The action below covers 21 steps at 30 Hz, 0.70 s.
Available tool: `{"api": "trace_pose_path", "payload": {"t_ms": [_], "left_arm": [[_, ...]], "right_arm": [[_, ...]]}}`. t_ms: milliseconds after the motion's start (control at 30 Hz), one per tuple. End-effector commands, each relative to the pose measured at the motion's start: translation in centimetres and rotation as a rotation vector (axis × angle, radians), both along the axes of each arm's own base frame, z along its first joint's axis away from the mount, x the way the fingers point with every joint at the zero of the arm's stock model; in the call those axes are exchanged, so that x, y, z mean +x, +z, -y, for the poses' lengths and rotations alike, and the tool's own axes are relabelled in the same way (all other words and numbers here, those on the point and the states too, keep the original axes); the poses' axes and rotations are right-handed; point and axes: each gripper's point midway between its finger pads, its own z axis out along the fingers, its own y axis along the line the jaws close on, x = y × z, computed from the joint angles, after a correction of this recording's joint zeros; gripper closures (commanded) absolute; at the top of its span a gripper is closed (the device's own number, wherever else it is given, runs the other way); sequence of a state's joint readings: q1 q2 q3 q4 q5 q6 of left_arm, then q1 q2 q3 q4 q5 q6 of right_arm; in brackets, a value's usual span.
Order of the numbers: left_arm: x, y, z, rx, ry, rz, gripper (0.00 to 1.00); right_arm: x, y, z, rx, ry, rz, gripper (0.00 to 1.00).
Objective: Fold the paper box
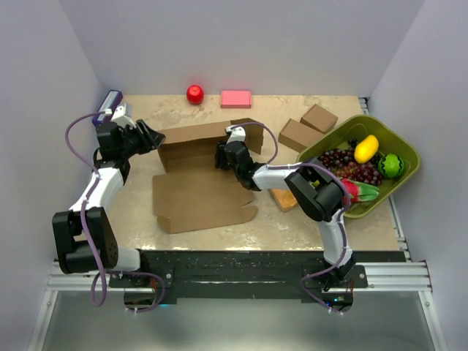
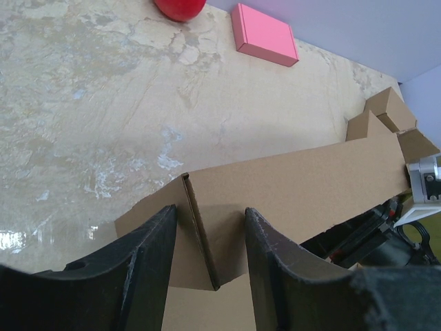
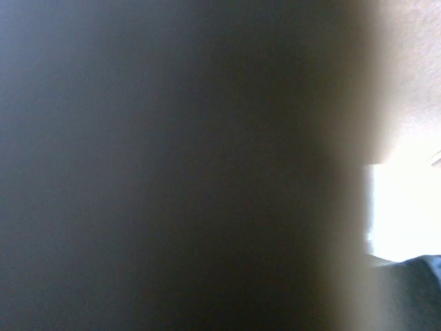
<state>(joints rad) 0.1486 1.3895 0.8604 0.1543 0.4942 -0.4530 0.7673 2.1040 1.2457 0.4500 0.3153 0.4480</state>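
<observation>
The paper box (image 1: 201, 199) is a large brown cardboard sheet lying flat mid-table, with its long back wall (image 1: 191, 143) folded upright. My left gripper (image 1: 156, 137) is at the wall's left end. In the left wrist view its fingers (image 2: 155, 255) stand apart on either side of a side flap (image 2: 196, 231) folded off the wall; the left gripper (image 2: 210, 212) is part shut. My right gripper (image 1: 222, 155) presses against the wall's inner face near its right end. Dark cardboard close to the lens fills the right wrist view, hiding those jaws.
A red ball (image 1: 194, 93) and a pink box (image 1: 235, 99) lie at the back. Two small closed brown boxes (image 1: 319, 118) (image 1: 296, 135) sit right of the wall. A green basket (image 1: 393, 136) of fruit stands at the right, an orange piece (image 1: 284, 199) beside it.
</observation>
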Motion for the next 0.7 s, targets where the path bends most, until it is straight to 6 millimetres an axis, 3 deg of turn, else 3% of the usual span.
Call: {"api": "trace_pose_path", "payload": {"t_ms": [0,133,300,367,567,667], "left_arm": [[0.2,0.9,0.7,-0.010,-0.037,0.023,0.51],[0.2,0.9,0.7,-0.010,-0.037,0.022,0.51],[0.2,0.8,0.6,-0.010,-0.035,0.020,0.51],[0.2,0.9,0.7,-0.008,-0.037,0.024,0.51],[0.1,1.1,0.6,-0.001,-0.033,0.029,0.51],[0.1,1.3,0.5,0.004,-0.032,0.034,0.52]], "right_arm": [[-1.4,-3.4,-0.6,-0.036,0.028,-0.080,0.45],[-1.4,-2.9,-0.3,-0.036,0.014,-0.075,0.43],[-1.5,-1.4,-0.5,-0.015,0.015,-0.069,0.27],[-1.6,0.5,-0.7,0.016,0.022,-0.049,0.17],[-2.4,6.4,-0.7,0.038,0.086,0.002,0.04],[-3.8,6.5,-0.3,0.011,0.138,-0.021,0.04]]}}
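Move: The paper box's raised back wall stands just ahead of the right hand, its middle about 3 cm forward, 3 cm left and 1 cm higher; the top flap's middle hangs roughly 9 cm above the hand, 2 cm forward and 3 cm left. The right side flap lies some 11 cm right and 3 cm forward, 3 cm up. From the left hand, that wall's middle is about 4 cm forward, 10 cm right and 10 cm down. The box's back wall has the right hand low inside it, under the top flap; that hand eases barely forward, spreads its half-open fingers almost fully wide, then backs off about 2 cm while rising some 3 cm off the floor panel, its pace growing. The left hand stays put, half-open fingers still astride the top flap's left corner. ##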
